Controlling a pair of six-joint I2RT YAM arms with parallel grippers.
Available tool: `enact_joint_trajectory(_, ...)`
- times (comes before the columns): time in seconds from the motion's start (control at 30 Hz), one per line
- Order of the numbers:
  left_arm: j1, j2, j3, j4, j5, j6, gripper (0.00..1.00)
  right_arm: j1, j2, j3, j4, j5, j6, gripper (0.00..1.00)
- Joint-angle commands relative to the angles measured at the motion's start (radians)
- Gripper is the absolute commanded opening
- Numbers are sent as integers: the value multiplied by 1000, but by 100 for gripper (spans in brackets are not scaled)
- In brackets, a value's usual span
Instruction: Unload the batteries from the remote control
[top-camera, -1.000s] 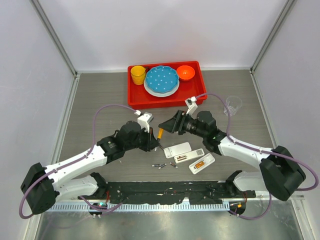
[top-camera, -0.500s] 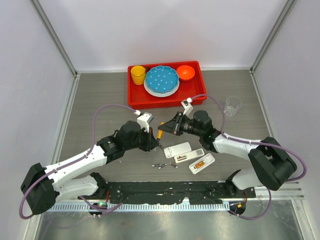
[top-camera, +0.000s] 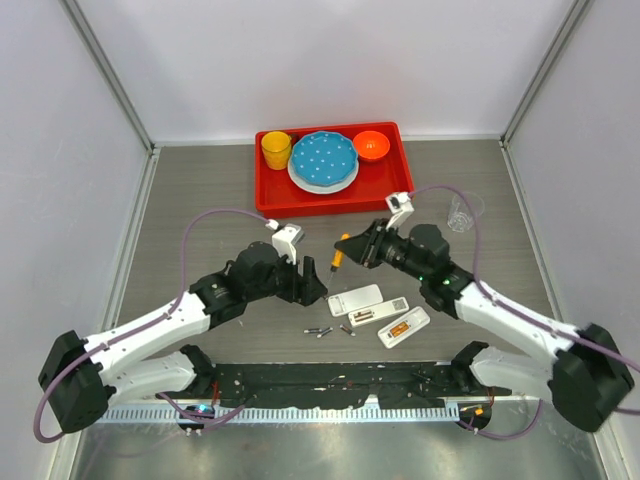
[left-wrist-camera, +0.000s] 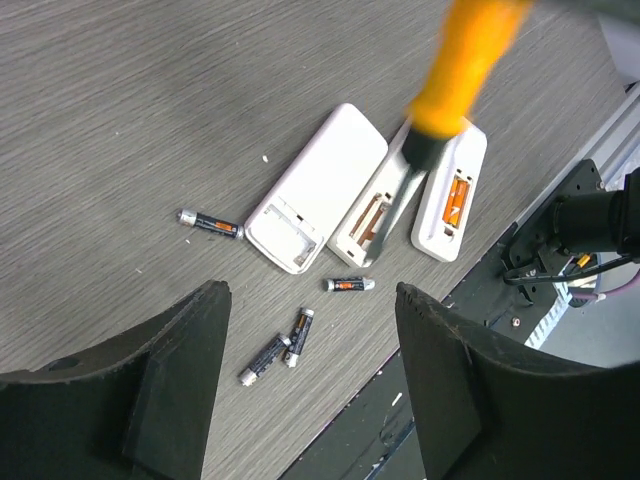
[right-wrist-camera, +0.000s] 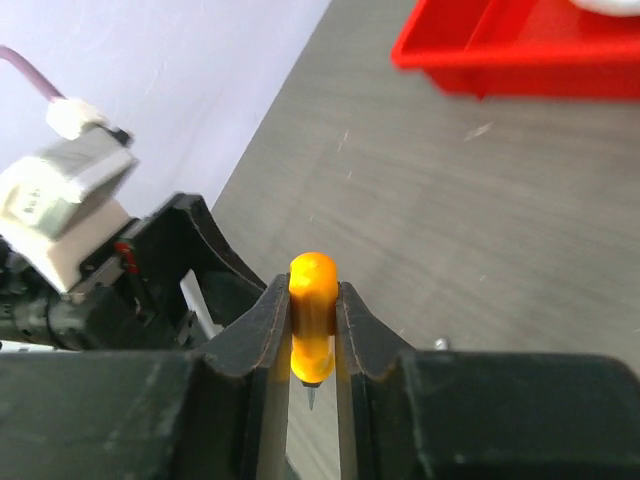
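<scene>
The white remote control pieces (left-wrist-camera: 318, 185) lie side by side on the grey table, also seen from above (top-camera: 355, 299). One piece holds an orange-looking battery (left-wrist-camera: 455, 197). Several loose dark batteries (left-wrist-camera: 298, 335) lie beside the pieces, and three show in the top view (top-camera: 318, 331). My left gripper (left-wrist-camera: 312, 295) hovers open above them with nothing between its fingers, left of the pieces in the top view (top-camera: 312, 283). My right gripper (right-wrist-camera: 312, 290) is shut on the orange-handled screwdriver (right-wrist-camera: 312, 315), held above the table behind the pieces (top-camera: 340, 250).
A red tray (top-camera: 275, 200) at the back holds a yellow cup (top-camera: 276, 150), a blue plate (top-camera: 323, 160) and an orange bowl (top-camera: 371, 145). A clear plastic cup (top-camera: 465, 210) stands at the right. A black rail (top-camera: 330, 378) runs along the near edge.
The screwdriver passed from my left gripper to my right. The right gripper shut on its handle and carried it back and to the right. The left gripper opened.
</scene>
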Motion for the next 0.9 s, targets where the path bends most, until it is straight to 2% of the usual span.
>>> enact_joint_trajectory(0.0, 3, -6, 16, 13, -2, 15, 72, 4, -226, 3, -142, 242, -232, 1)
enact_joint_trajectory(0.13, -19, 43, 42, 16, 9, 32, 77, 5, -401, -36, -222, 453, -331, 1)
enact_joint_trajectory(0.33, -160, 215, 151, 18, -86, 73, 89, 5, -596, -54, -319, 601, -403, 1)
enact_joint_trajectory(0.5, -283, 382, 281, 36, -201, 95, 98, 5, -635, -46, -385, 669, -422, 1)
enact_joint_trajectory(0.63, -399, 528, 379, 44, -256, 115, 99, 5, -658, -52, -428, 716, -408, 2)
enact_joint_trajectory(0.87, -522, 731, 513, 47, -357, 138, 100, 5, -691, -53, -466, 761, -399, 1)
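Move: The remote with the orange batteries, still loaded, lies about 19 cm to the left gripper's right, 5 cm back and roughly 14 cm below. On the way to it the big white remote is 8 cm right and 1 cm ahead, the narrow remote 13 cm right and 2 cm back, and a loose battery 6 cm right and 5 cm back. From the right gripper, already holding the screwdriver alone, the loaded remote is some 14 cm right, 12 cm back and 20 cm down. Swing the left gripper about 16 cm right over the emptied remotes towards the remote with the orange batteries, sinking and drawing back some 6 cm each, opening fully and turning about 20 degrees clockwise. Meanwhile carry the screwdriver clear with the right gripper, roughly 17 cm right and at first 8 cm up, then easing slightly lower, keeping its grip and turning nearly 40 degrees clockwise with the fingers tipping up. ##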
